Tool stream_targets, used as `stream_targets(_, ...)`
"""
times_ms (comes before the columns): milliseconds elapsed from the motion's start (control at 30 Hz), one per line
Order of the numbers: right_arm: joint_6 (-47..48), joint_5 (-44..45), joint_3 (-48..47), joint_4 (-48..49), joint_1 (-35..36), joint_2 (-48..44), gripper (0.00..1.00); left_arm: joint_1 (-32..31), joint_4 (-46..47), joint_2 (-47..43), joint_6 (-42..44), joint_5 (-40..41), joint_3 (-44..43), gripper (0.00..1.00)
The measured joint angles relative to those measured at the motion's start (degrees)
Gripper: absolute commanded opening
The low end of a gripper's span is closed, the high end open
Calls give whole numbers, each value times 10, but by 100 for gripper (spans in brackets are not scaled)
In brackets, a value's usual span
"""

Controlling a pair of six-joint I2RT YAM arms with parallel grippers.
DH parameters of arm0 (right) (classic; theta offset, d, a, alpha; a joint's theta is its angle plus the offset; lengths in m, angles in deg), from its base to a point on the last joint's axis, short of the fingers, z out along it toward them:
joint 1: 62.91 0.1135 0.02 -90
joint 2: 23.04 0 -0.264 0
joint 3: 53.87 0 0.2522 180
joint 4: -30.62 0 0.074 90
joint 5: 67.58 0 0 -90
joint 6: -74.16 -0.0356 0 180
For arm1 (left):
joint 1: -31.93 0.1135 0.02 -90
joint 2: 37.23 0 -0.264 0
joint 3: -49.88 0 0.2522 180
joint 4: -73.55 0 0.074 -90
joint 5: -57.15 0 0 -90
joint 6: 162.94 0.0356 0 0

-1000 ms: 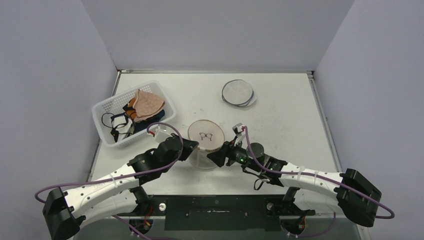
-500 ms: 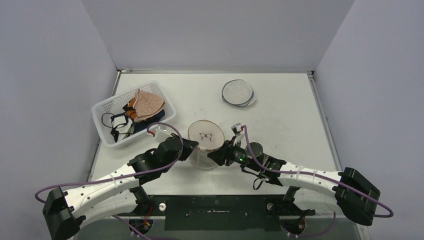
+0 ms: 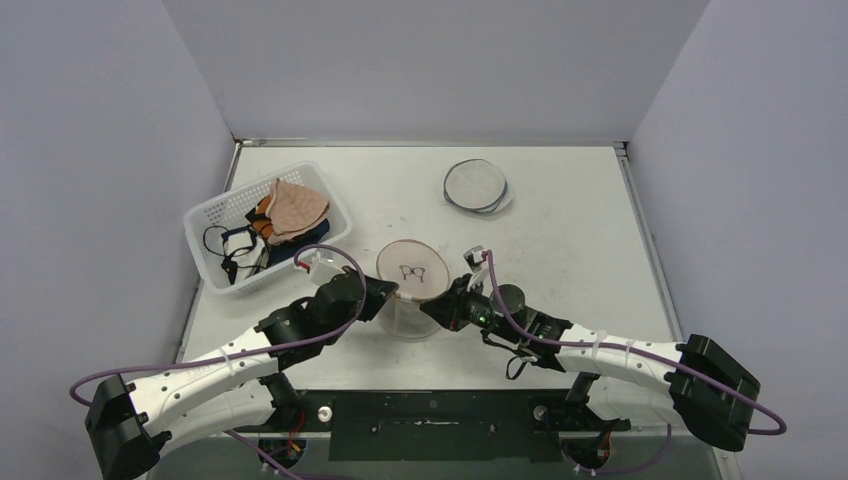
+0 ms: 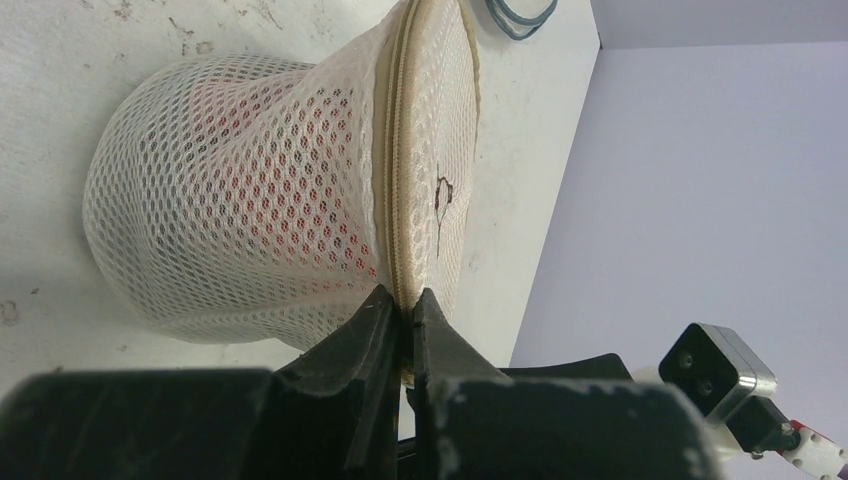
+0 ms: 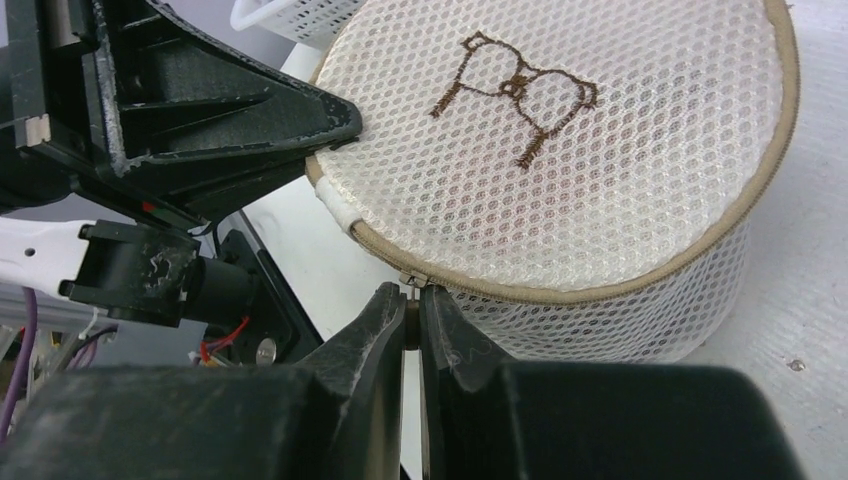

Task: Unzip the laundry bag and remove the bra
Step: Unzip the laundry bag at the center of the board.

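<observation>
The laundry bag (image 3: 412,268) is a round white mesh drum with a beige zipper rim and a brown bra sign stitched on its lid. It stands between my two grippers. My left gripper (image 3: 385,293) is shut on the zipper rim at the bag's left side, as the left wrist view shows at the bag (image 4: 230,230) and gripper (image 4: 403,305). My right gripper (image 5: 412,305) is shut on the small metal zipper pull (image 5: 411,283) at the bag's (image 5: 560,170) near edge. Something red (image 4: 280,190) shows through the mesh; the bra itself cannot be made out.
A white slatted basket (image 3: 197,240) with peach, orange and black garments sits at the left. A flat round mesh disc with a dark rim (image 3: 477,186) lies at the back middle. Grey walls close in the table on three sides.
My right gripper has closed from open onto the zipper pull. The left gripper stays shut on the rim, and the bag has not moved.
</observation>
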Motion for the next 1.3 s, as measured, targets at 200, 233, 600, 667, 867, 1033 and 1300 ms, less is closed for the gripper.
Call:
stream_targets(200, 11, 31, -4, -42, 0, -5, 5, 0, 33, -2, 23, -14, 14, 0)
stream_targets(233, 14, 42, -4, -55, 0, -11, 5, 0, 46, -4, 31, -21, 21, 0)
stream_targets(600, 27, 155, 19, -178, 7, -131, 5, 10, 182, 5, 123, -116, 77, 0)
stream_targets(667, 32, 169, 26, -196, 19, -155, 5, 17, 199, 18, 142, -140, 77, 0)
stream_targets(867, 52, 217, 27, -234, 80, -188, 5, 67, 262, 82, 202, -251, 70, 0)
stream_targets(1033, 57, 247, 27, -249, 109, -187, 5, 109, 297, 197, 265, -377, -5, 0)
stream_targets(1300, 56, 285, 26, -234, 142, -147, 5, 128, 342, 239, 302, -435, -25, 80)
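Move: The left gripper already grips the laundry bag's rim by the white tab, the right already pinches the zipper pull, 6 cm to the left gripper's right and 3 cm back. The bag's lid centre is about 5 cm ahead and 3 cm right of the left gripper, 7 cm ahead and 2 cm left of the right gripper, level with both. The laundry basket is roughly 24 cm ahead and 30 cm left of the left gripper, 10 cm lower. Swing the left gripper about 9 cm to the right with the rim in its grip, easing slightly back, then forward, while turning it some 40 degrees clockwise; at the end open its fingers around the rim. Keep the zipper pull pinched in the right gripper: take it right and slightly forward, then back and down, rolling its left side down. ##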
